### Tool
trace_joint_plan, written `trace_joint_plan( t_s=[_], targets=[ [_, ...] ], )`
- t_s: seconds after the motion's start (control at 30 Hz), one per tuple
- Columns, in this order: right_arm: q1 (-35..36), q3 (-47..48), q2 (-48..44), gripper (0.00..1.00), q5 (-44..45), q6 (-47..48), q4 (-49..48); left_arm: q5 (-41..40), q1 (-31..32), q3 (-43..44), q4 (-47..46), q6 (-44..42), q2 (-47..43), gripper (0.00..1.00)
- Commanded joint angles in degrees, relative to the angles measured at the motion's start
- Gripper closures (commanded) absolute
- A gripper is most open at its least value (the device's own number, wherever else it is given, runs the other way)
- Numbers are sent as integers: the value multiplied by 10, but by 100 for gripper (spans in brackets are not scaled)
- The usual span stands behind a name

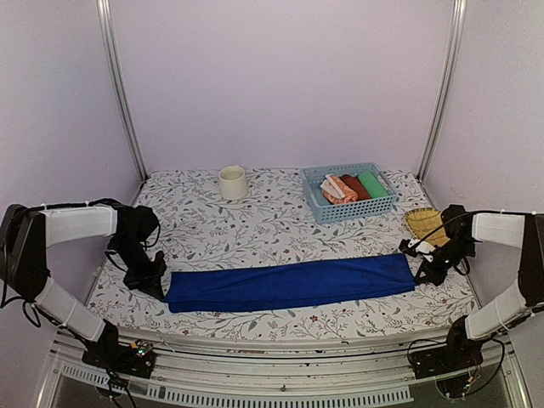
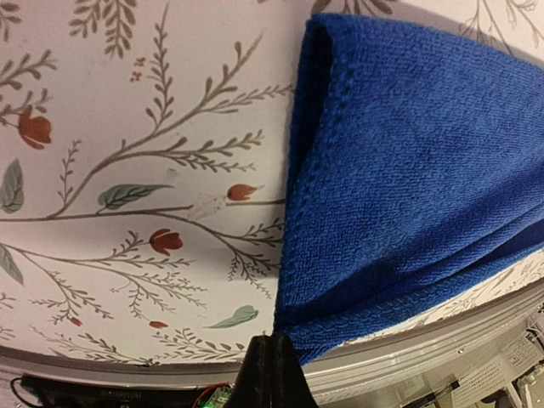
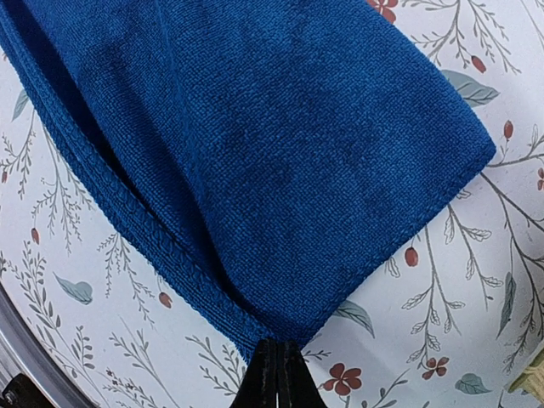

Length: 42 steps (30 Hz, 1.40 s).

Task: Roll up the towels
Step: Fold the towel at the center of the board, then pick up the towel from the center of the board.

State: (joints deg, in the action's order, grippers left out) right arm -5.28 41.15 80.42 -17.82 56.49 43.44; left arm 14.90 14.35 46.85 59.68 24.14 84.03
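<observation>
A royal blue towel (image 1: 285, 285) lies folded into a long narrow strip across the front of the flowered table. At its left end my left gripper (image 1: 157, 280) (image 2: 274, 344) is shut, and a corner of the blue towel (image 2: 408, 170) is pinched at the tips. My right gripper (image 1: 422, 274) (image 3: 280, 347) is shut on the opposite corner of the blue towel (image 3: 272, 153) at the strip's right end. The orange-salmon towel (image 1: 336, 189) with white shapes sits rolled in the blue basket (image 1: 316, 206) at the back.
In the basket, a red roll (image 1: 355, 187) and a green roll (image 1: 372, 184) lie beside the orange towel. A cream cup (image 1: 233, 182) stands at the back centre. A small woven yellow dish (image 1: 423, 223) sits near the right arm. The table's metal front rail (image 2: 442, 340) runs just below the strip.
</observation>
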Motion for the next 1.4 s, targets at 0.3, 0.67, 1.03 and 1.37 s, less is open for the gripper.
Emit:
trace_joint_plan(
  t_s=[0.3,0.67,1.03,1.37],
  targets=[
    [-4,-21,-71,61,-7,67,39,-5,2,31,33,-10,-60,73],
    [-3,178,101,61,-55,-106,5,-76,-42,125,-101,-42,60,69],
    [-2,253,210,61,-43,-152,10,-33,-48,108,-167,-68,134,68],
    [29,260,254,59,5,-134,22,-1,-48,89,-169,-78,123,67]
  ],
)
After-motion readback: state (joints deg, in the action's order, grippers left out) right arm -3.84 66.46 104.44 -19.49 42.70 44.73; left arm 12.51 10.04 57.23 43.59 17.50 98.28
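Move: The blue towel lies in a long strip across the near table, its near corners still pinched in the closed fingers. From the left hand, the far-left corner lies about 11 cm ahead, 1 cm right and 3 cm lower. From the right hand, the far-right corner lies some 12 cm straight ahead and 2 cm lower; the wicker tray is about 21 cm ahead and 10 cm right, the blue basket roughly 35 cm ahead and 11 cm left. The towel's near corners come free as both hands part their fingers, the right drawing back about 2 cm as it opens. Both then arc up and forward over the towel's ends and sink, half open, to its far corners, some 11 cm farther out; the left tilts its fingertips forward about 15 degrees, while the right turns slightly clockwise. ##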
